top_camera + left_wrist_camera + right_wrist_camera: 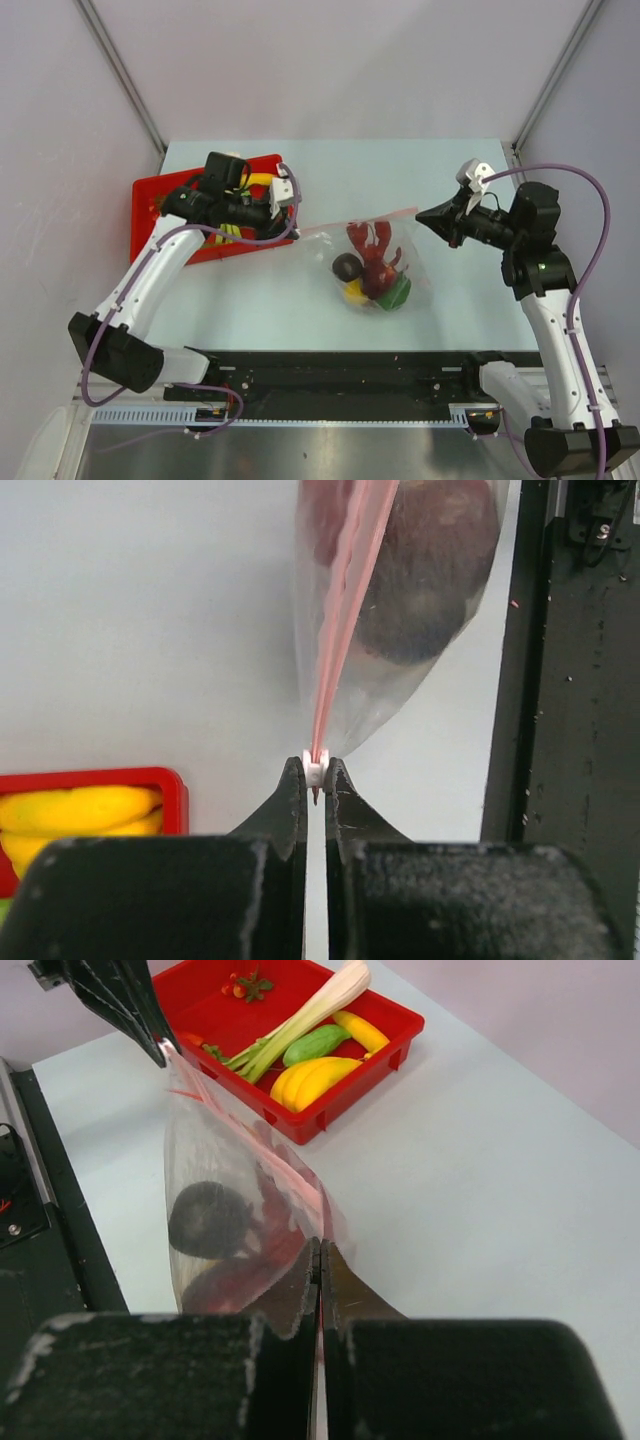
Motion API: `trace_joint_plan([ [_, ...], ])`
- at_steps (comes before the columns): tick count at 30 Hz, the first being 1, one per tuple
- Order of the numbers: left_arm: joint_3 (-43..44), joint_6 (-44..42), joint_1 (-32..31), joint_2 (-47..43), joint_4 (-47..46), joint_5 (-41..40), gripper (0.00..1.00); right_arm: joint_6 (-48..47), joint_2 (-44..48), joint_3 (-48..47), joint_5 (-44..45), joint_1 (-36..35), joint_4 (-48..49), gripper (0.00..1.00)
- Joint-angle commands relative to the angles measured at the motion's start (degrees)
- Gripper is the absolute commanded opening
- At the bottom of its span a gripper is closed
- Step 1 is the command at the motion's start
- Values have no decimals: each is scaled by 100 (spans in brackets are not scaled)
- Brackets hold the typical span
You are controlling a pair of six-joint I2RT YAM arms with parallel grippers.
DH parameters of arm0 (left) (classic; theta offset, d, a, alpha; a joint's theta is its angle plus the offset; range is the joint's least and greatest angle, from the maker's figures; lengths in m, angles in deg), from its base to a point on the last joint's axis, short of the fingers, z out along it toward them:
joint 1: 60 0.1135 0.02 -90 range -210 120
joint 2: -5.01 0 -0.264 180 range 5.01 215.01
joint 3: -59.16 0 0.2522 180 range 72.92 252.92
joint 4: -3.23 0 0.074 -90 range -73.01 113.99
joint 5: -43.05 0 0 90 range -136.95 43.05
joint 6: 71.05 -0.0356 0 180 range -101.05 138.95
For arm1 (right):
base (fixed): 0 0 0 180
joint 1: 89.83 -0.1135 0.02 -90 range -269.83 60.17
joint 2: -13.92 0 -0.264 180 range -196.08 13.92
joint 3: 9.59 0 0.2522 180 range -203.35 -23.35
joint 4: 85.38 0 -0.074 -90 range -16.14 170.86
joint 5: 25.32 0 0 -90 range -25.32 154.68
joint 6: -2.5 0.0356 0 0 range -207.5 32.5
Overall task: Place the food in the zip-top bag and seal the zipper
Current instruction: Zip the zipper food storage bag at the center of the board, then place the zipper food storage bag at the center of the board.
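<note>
The clear zip-top bag [375, 262] hangs stretched between both grippers over the table's middle. Inside it are the red lobster [373, 255], a dark round fruit [346, 266], a green pepper [397, 292] and a yellow pear [354, 292]. My left gripper [315, 772] is shut on the white slider at the left end of the pinkish-red zipper [340, 630]. My right gripper [321, 1250] is shut on the bag's right corner, by the zipper's other end. The zipper [360, 221] runs taut between them. The dark fruit [208, 1220] shows through the plastic.
A red tray [150, 200] sits at the back left, behind the left arm. It holds a leek [300, 1020], yellow bananas [315, 1075] and a green vegetable [315, 1043]. A black rail [330, 375] runs along the table's near edge.
</note>
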Motion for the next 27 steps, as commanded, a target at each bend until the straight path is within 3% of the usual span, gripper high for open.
trace_joint_plan([
  [1,622,-134,39,-235,879,-83,0,69,362,-169,133,34,-48,0],
  [4,974,-530,-374,-296,1712,94,0,95,686,-169,228,-282,-496,0],
  [7,1027,-443,-507,-524,1900,313,0,297,977,-240,692,-835,-892,0],
  [10,966,-65,-507,-657,1717,349,0,490,1136,-205,1307,-1415,-1035,0],
  [14,466,744,-515,-499,646,-231,0,570,1006,6,1837,-1785,-754,0],
  [23,-650,700,-743,-77,-49,-354,0,411,249,-3,2110,-1514,-674,19],
  [27,-730,1077,-1217,309,-726,-416,0,525,21,120,1829,-1101,-753,43],
])
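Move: Each hand already pinches one end of the bag's stretched zipper edge. The board spot for the bag is about 11 cm right of the left hand, 6 cm back and 21 cm below; from the right hand it is roughly 14 cm left, 8 cm back and 22 cm below. The food hangs some 15 cm under both hands, 4 cm back, 18 cm right of the left hand. The bananas lie 12 cm ahead and 5 cm left of the left hand, 20 cm below. Back together first: both hands draw the stretched bag about 7 cm towards the bases, the left also rising 4 cm, the right also easing left. Then the left, still pinching its corner, drops about 10 cm and tips down, while the right comes forward 6 cm, sinking, its fingers parting to let go of the other corner. ##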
